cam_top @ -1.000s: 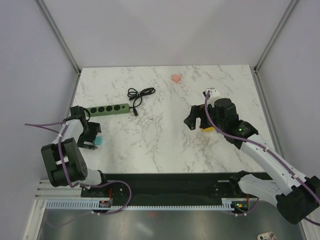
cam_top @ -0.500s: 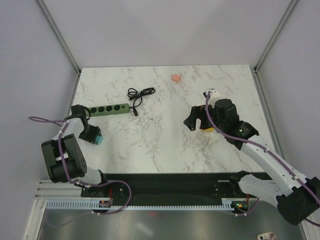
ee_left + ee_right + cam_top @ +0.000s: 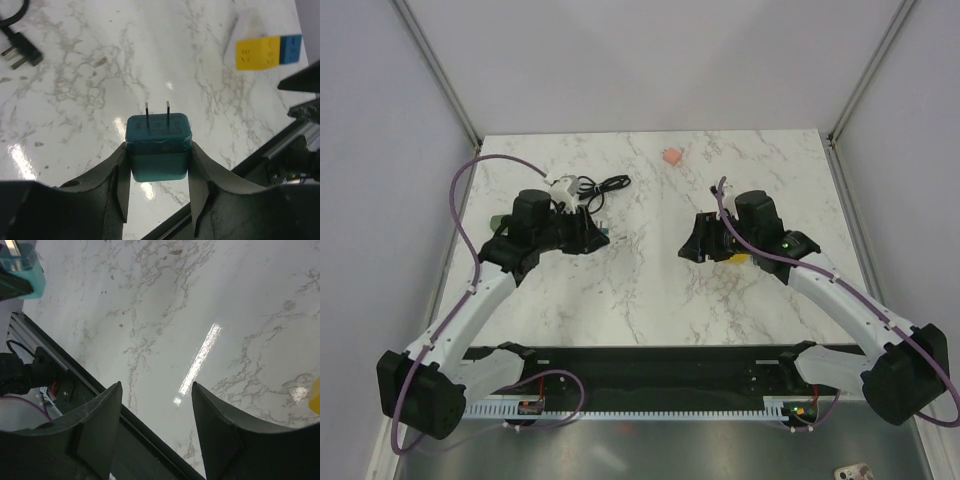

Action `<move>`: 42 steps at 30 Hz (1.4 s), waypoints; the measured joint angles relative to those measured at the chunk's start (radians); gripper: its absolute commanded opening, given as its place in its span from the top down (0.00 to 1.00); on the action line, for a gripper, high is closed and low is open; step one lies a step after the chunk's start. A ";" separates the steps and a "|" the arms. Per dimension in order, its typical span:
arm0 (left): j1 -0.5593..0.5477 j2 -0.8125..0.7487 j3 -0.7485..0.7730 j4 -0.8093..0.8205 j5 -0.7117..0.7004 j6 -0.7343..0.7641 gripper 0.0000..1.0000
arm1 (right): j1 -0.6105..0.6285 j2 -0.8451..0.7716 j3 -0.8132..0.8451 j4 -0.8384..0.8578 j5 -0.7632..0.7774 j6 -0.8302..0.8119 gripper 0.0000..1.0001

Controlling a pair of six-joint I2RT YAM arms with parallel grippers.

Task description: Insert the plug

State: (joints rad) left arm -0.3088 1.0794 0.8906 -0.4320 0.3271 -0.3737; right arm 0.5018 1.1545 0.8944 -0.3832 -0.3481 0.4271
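The teal plug [image 3: 159, 135] is clamped between the fingers of my left gripper [image 3: 159, 150], its two metal prongs pointing away from the wrist, above the marble. From the top view, the left gripper [image 3: 592, 236] hangs over the table's left-middle with the plug [image 3: 604, 233] at its tip. The green power strip [image 3: 497, 222] is almost wholly hidden under the left arm. My right gripper [image 3: 697, 246] stands open and empty [image 3: 156, 387] facing the left one. The plug [image 3: 22, 265] shows at the upper left of the right wrist view.
A coiled black cable [image 3: 605, 186] lies behind the left gripper, its pronged end [image 3: 20, 52] on the marble. A yellow block [image 3: 257, 52] and a blue block [image 3: 291, 48] sit by the right gripper. A pink block [image 3: 671, 157] lies far back.
The left arm closed on the plug at the table's left edge, lifted it and swung right toward the middle. The right gripper shifted slightly left and its jaws narrowed.
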 measured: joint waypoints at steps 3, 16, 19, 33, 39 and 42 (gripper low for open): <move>-0.092 -0.013 0.001 0.016 0.066 0.064 0.98 | -0.001 0.008 0.031 0.001 -0.049 0.017 0.39; -0.447 -0.050 0.004 0.008 0.071 0.188 0.98 | -0.001 0.065 0.061 0.114 -0.334 0.189 0.38; -0.473 -0.045 0.005 0.007 0.063 0.202 0.98 | 0.008 0.066 0.061 0.169 -0.367 0.242 0.34; -0.484 -0.041 0.007 -0.020 0.034 0.239 0.97 | 0.192 0.180 0.061 0.226 -0.369 0.311 0.51; -0.486 -0.039 0.007 -0.042 0.010 0.267 0.84 | 0.216 0.197 0.061 0.233 -0.342 0.340 0.74; -0.486 -0.039 0.008 -0.043 0.004 0.272 0.57 | 0.216 0.197 0.061 0.237 -0.335 0.343 0.95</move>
State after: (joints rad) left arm -0.7952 1.0409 0.8986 -0.4747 0.3313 -0.1020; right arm 0.7181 1.3514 0.9550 -0.1463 -0.6834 0.7696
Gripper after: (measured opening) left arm 0.490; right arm 0.401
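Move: The left hand already holds the teal plug, prongs outward, some 17 cm above the table; the open right gripper it is taken to lies about 22 cm to its right, 4 cm nearer the base and 2 cm lower. The black cord plug lies about 14 cm ahead of the left hand and 5 cm to its left, down on the table. From the right hand the teal plug is about 22 cm left, 4 cm ahead and 2 cm higher; the yellow block sits about 7 cm ahead, 12 cm right and 16 cm below, with the blue block some 5 cm farther right, nearly level with it. The left hand keeps its grip on the teal plug and swings it back and to the right, about 11 cm each way, turning some 35 degrees clockwise so the prong end faces the right gripper, then holds it nearly still. The right hand comes to meet it, about 11 cm left and 7 cm back, first rising 6 cm and then sinking about half of that as it rolls and turns counter-clockwise, opens slightly on the way, and at the end closes its fingertips to pinch the plug's free prong end beside the left fingers. ##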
